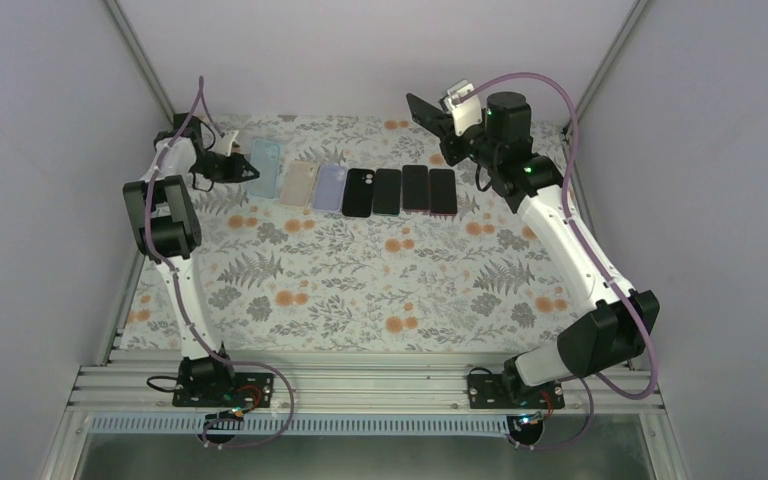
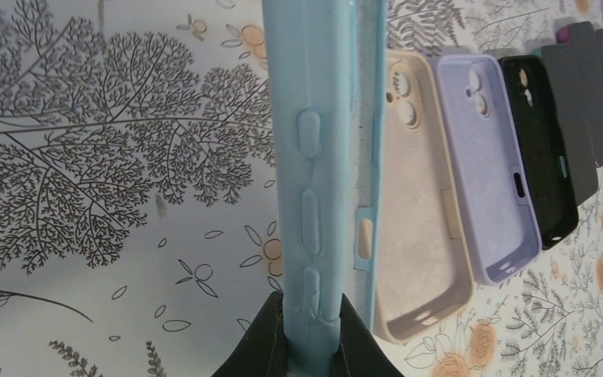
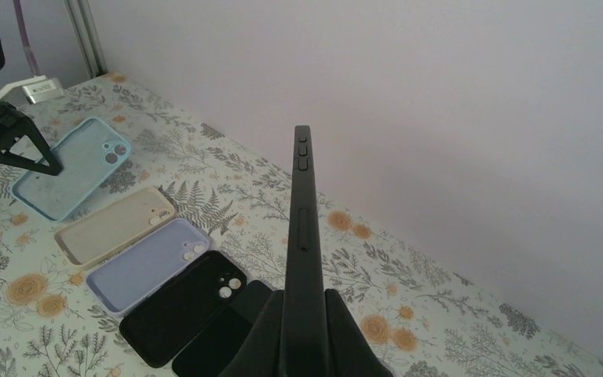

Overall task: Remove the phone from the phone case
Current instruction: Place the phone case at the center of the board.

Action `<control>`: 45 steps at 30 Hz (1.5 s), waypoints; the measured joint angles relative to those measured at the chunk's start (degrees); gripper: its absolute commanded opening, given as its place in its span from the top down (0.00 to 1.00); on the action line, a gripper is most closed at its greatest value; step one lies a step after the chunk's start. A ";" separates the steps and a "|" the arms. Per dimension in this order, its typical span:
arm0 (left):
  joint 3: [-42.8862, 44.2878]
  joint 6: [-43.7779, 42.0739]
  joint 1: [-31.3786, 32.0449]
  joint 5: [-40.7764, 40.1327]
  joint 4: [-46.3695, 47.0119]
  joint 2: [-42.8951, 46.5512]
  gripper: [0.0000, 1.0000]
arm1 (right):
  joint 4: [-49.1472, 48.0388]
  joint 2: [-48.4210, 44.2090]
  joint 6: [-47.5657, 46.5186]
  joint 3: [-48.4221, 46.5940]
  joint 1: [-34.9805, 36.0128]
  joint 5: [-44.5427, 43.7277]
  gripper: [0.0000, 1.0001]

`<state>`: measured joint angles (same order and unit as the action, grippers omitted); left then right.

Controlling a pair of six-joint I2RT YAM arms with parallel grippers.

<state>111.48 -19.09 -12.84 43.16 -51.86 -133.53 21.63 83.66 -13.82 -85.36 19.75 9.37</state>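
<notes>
The light blue phone case (image 1: 265, 165) is at the left end of a row on the floral table, and its hollow shows empty in the right wrist view (image 3: 74, 165). My left gripper (image 1: 232, 160) is shut on its long left side. The left wrist view shows the case (image 2: 318, 157) edge-on between the black fingers (image 2: 261, 345). I cannot tell whether it touches the cloth. The black phone (image 1: 425, 110) is up in the air at the back of the table, apart from the case, with my right gripper (image 1: 438, 112) shut on its lower end. It stands edge-on (image 3: 302, 228) in the right wrist view.
Beside the blue case lie a beige case (image 1: 297, 183), a lavender case (image 1: 329, 187) and a black case (image 1: 358, 192), all hollow side up. Three dark phones (image 1: 416, 187) continue the row rightward. White walls enclose the table on the left, back and right.
</notes>
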 measured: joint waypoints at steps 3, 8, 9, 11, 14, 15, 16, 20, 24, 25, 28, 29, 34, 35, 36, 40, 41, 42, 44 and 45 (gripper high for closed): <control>1.33 0.00 -0.02 0.07 -0.85 -2.12 0.98 | 0.04 0.00 0.02 0.02 -0.09 0.09 0.96; 1.40 -0.02 -0.02 1.11 -1.40 -3.06 0.98 | 0.04 -0.02 0.02 0.02 -0.42 0.48 0.96; 1.22 -0.07 0.04 1.42 -1.40 -3.06 0.98 | 0.02 -0.02 0.02 0.02 -0.46 0.50 0.96; 0.50 -0.13 0.26 1.88 -1.03 -3.04 0.98 | 0.02 -0.02 0.02 0.02 -0.61 0.63 0.96; -1.22 -0.04 0.57 2.82 -0.15 -3.04 0.98 | 0.04 -0.02 0.02 0.02 -0.72 0.87 0.96; -1.55 0.02 0.72 3.15 -0.07 -3.04 0.98 | 0.04 -0.02 0.02 0.02 -0.72 0.90 0.96; -1.84 0.07 0.79 3.54 -0.02 -3.04 0.97 | 0.04 -0.02 0.02 0.02 -0.72 0.90 0.96; -2.40 0.24 0.85 4.26 0.13 -3.02 0.98 | 0.04 -0.02 0.02 0.02 -0.72 1.03 0.96; -2.64 0.50 0.85 4.22 0.35 -3.02 0.98 | 0.04 -0.04 0.02 0.02 -0.74 1.25 0.96; -2.69 0.66 0.87 4.15 0.39 -3.02 0.98 | 0.04 -0.04 0.02 0.02 -0.76 1.33 0.96; -3.50 1.31 0.85 3.82 1.27 -3.02 0.95 | 0.02 -0.04 0.02 0.02 -0.76 1.49 0.96; -3.96 1.70 0.85 3.63 1.79 -3.02 0.93 | 0.02 -0.04 0.02 0.04 -0.76 1.51 0.96; -5.27 3.48 0.92 2.43 3.48 -3.02 0.83 | -0.02 -0.42 0.02 0.92 -0.81 1.70 0.96; -5.44 3.87 1.01 2.05 3.76 -3.02 0.79 | -0.02 -0.42 0.02 0.92 -0.81 1.73 0.96; -5.66 4.13 1.14 1.31 4.11 -3.02 0.77 | -0.02 -0.42 0.02 0.92 -0.83 1.75 0.96; -6.03 5.25 1.79 -0.44 4.63 -2.69 0.68 | -0.04 -0.46 0.02 0.92 -1.05 1.99 0.96; -6.14 5.42 2.10 -1.03 4.74 -2.43 0.67 | -0.07 -0.46 0.02 0.92 -1.11 1.99 0.96; -6.34 5.66 2.40 -1.60 4.98 -2.16 0.67 | -0.07 -0.46 0.04 0.92 -1.16 1.99 0.96; -6.69 6.05 2.95 -2.93 5.38 -1.60 0.65 | -0.04 -0.46 0.04 0.92 -1.18 1.99 0.96; -6.86 6.29 3.13 -3.56 5.55 -1.38 0.63 | -0.07 -0.46 0.04 0.92 -1.20 1.99 0.96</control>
<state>104.62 -12.80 -9.72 39.59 -46.30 -134.91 21.56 83.20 -13.78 -84.44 18.55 11.35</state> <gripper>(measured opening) 0.336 0.054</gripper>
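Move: The left hand holds the light blue case by its left wall, tilted; its place at the end of the row lies about 4 cm to the hand's right, level with it fore and aft, some 6 cm below. From the hand, the beige case is about 12 cm right and the lavender case 19 cm right, both 1 cm back; the black case is 26 cm right, 2 cm back. The place is roughly 39 cm left, 9 cm ahead and 34 cm below the right hand. Still pinching the light blue case's left wall, the left hand sets it down flat beside the beige case: down some 3 cm, easing about 2 cm right and 1 cm back towards the row, then down another 2 cm. The fingers then open to about a third, letting go with one finger either side of the wall. The right hand stays aloft, keeping its hold on the dark phone. ##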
